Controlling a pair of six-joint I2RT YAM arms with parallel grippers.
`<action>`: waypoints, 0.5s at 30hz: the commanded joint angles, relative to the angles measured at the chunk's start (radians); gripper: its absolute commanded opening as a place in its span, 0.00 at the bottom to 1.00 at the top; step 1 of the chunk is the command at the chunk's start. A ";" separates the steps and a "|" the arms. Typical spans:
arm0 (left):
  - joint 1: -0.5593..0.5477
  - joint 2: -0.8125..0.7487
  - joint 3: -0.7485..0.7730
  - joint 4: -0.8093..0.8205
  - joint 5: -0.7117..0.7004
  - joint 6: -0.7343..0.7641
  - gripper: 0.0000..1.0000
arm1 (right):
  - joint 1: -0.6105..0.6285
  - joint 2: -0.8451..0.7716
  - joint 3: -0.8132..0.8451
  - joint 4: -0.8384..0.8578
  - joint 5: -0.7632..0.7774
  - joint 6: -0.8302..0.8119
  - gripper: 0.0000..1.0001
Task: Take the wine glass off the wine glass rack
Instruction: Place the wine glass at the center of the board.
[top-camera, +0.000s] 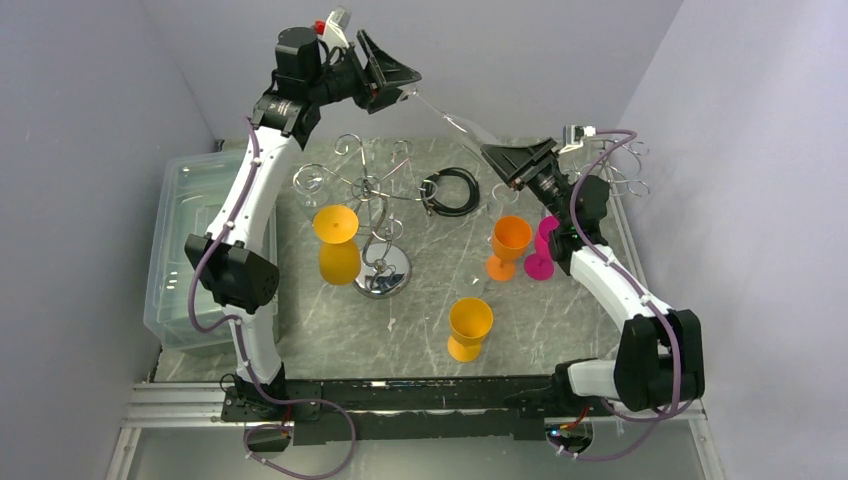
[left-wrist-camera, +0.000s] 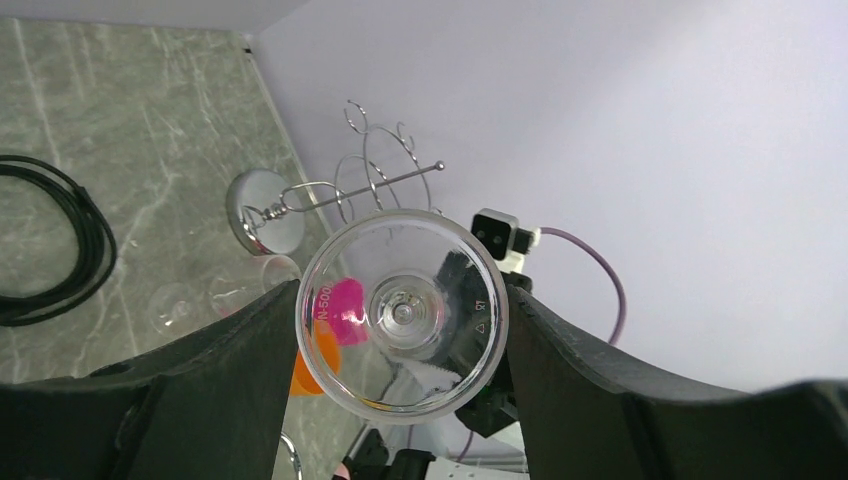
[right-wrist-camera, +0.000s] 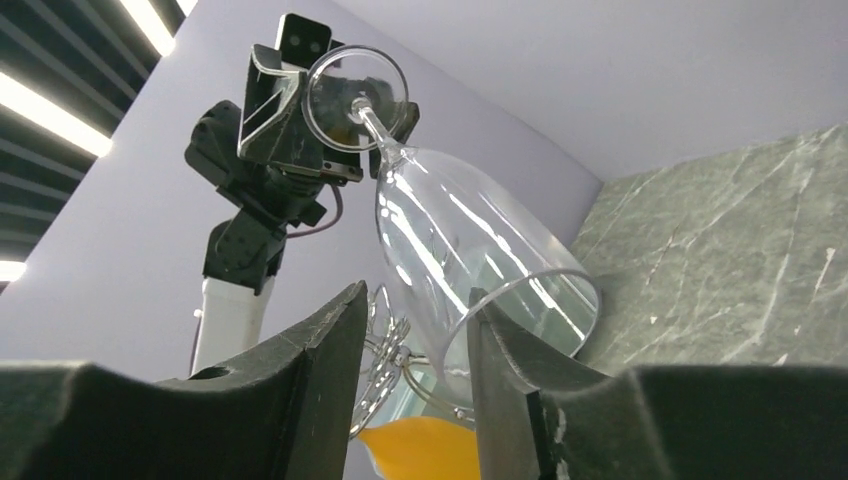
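The clear wine glass (top-camera: 455, 120) hangs in the air above the back of the table, off the wine glass rack (top-camera: 375, 200). My left gripper (left-wrist-camera: 403, 318) is shut on its round foot (left-wrist-camera: 403, 315), which touches both fingers. In the right wrist view the bowl (right-wrist-camera: 460, 240) slants down from the foot (right-wrist-camera: 355, 95) towards my right gripper (right-wrist-camera: 418, 300). That gripper's jaws straddle the bowl's wall at the rim. The right finger (right-wrist-camera: 500, 360) is at the mouth. The left finger (right-wrist-camera: 330, 360) stands outside with a small gap to the glass.
A yellow goblet (top-camera: 337, 245) hangs upside down at the rack. Orange (top-camera: 510, 245), pink (top-camera: 540, 250) and yellow (top-camera: 470, 325) goblets stand on the marble table (top-camera: 330, 330). A black cable coil (top-camera: 450, 190) lies at the back. A clear bin (top-camera: 195, 240) sits left; a smaller wire stand (top-camera: 620, 170) back right.
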 joint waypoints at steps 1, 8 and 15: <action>0.001 -0.066 -0.015 0.120 0.062 -0.080 0.36 | -0.002 0.026 0.015 0.145 -0.025 0.052 0.39; 0.006 -0.080 -0.071 0.173 0.080 -0.123 0.39 | -0.002 0.032 0.031 0.172 -0.022 0.068 0.10; 0.009 -0.090 -0.094 0.195 0.078 -0.121 0.64 | -0.002 -0.024 0.031 0.120 0.014 0.032 0.00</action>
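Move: The wine glass, its foot in my left hand, slants down to my right hand; its bowl's middle lies some 3 cm ahead, 4 cm left and 2 cm above my right hand, and from my left hand about 6 cm back, 12 cm right and 6 cm below. Some 30 cm below my right hand stand the orange glass, about 8 cm back and 5 cm right, and the pink glass, 8 cm back and 13 cm right. I shut my right fingers, about half open, almost completely, pinching the bowl's wall at the rim with one finger inside and one outside, while that hand rises roughly 2 cm and eases slightly back. My left hand keeps its grip on the foot, sinks about 1.5 cm and a little forward, and rolls some 10 degrees about its pointing line. ##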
